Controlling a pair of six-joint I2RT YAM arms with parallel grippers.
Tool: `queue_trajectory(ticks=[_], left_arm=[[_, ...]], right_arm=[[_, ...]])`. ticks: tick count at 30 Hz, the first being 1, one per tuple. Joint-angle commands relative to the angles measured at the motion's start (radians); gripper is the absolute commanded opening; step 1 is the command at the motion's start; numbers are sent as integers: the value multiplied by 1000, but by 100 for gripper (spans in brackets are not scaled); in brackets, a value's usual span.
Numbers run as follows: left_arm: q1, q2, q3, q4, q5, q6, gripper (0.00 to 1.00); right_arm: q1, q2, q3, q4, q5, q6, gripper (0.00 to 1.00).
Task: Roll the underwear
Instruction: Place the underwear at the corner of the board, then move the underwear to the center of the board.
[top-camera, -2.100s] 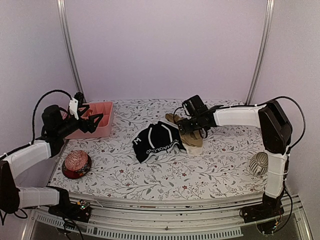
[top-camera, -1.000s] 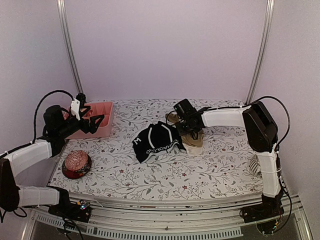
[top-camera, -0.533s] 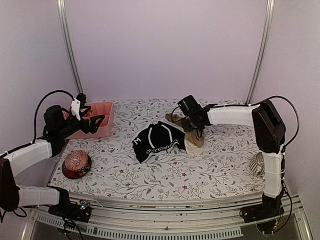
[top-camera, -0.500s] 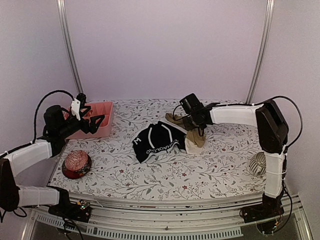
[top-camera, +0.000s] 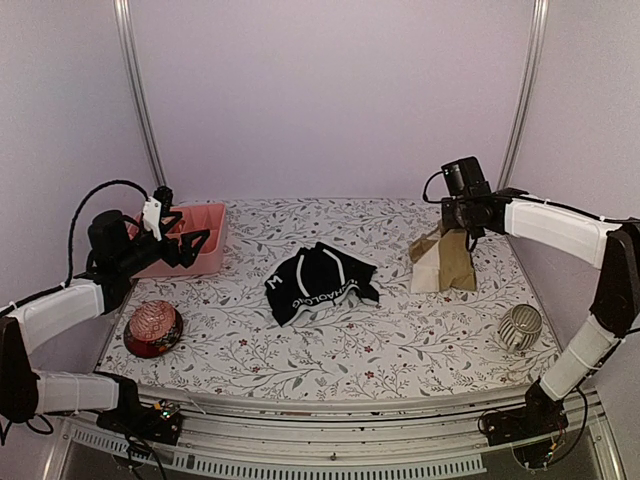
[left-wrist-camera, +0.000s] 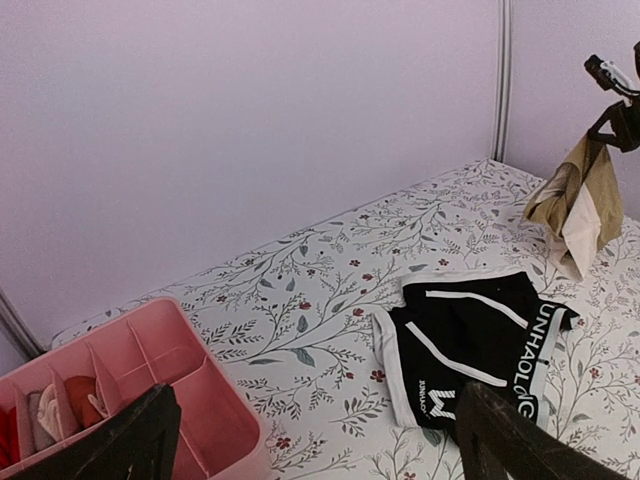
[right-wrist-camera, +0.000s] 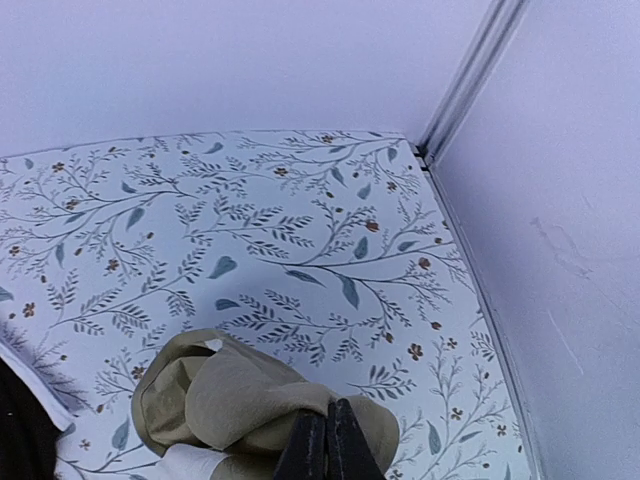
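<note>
The black underwear (top-camera: 320, 281) with white-lettered waistband lies crumpled at the table's middle; it also shows in the left wrist view (left-wrist-camera: 475, 340). My right gripper (top-camera: 464, 232) is shut on the tan-beige underwear (top-camera: 446, 262) and holds it lifted at the right rear, its lower end near the cloth. In the right wrist view the fingers pinch the tan fabric (right-wrist-camera: 240, 405) at the gripper (right-wrist-camera: 325, 440). My left gripper (top-camera: 190, 243) is open and empty above the pink bin, its fingertips (left-wrist-camera: 500, 440) apart at the left wrist view's bottom.
A pink divided bin (top-camera: 205, 262) with small items stands at the left rear. A red-brown bowl (top-camera: 152, 329) sits at the front left. A pale ribbed ball (top-camera: 520, 327) lies at the front right. Walls and frame posts close the back and right sides.
My right gripper has carried the tan-beige underwear up and to the right, away from the black underwear. The left arm has not moved.
</note>
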Motion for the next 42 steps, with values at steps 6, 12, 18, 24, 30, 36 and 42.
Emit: queue_trajectory(ticks=[6, 12, 18, 24, 30, 36, 42], left_arm=[[-14, 14, 25, -28, 0, 19, 99], [-20, 40, 41, -51, 17, 33, 99], [-30, 75, 69, -95, 34, 51, 99], [-55, 100, 79, -114, 41, 69, 98], [-105, 180, 108, -134, 40, 77, 99], [-185, 341, 220, -225, -36, 62, 98], [-268, 514, 337, -322, -149, 87, 98]], right_arm=[[-78, -55, -77, -25, -29, 0, 1], [-77, 10, -68, -54, -107, 12, 32], [-11, -37, -133, 14, -143, 8, 66], [119, -95, -206, 142, -159, -38, 98], [153, -96, -263, 262, -348, -82, 99], [165, -92, -263, 257, -399, -76, 99], [173, -127, -301, 258, -411, -64, 100]])
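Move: The right gripper holds the beige underwear up; its landing spot on the board lies about 6 cm nearer the robot than that hand, neither left nor right, some 17 cm below. From that hand, the black underwear lies 33 cm left and 5 cm back, the striped cup 14 cm right and 21 cm back. From the left gripper, the black underwear is 29 cm right, 3 cm ahead, 19 cm below; the pink box, 14 cm ahead, 6 cm left. Swing the right gripper, still pinching the beige underwear, about 4 cm farther right, then lower it some 5 cm while easing back, and open wide to let the cloth go. Draw the empty hand back and left towards the black underwear, turning it counter-clockwise. Meanwhile bring the open left gripper down and right, about 9 cm each, slightly forward and tipping down some 20 degrees, towards the black underwear. ##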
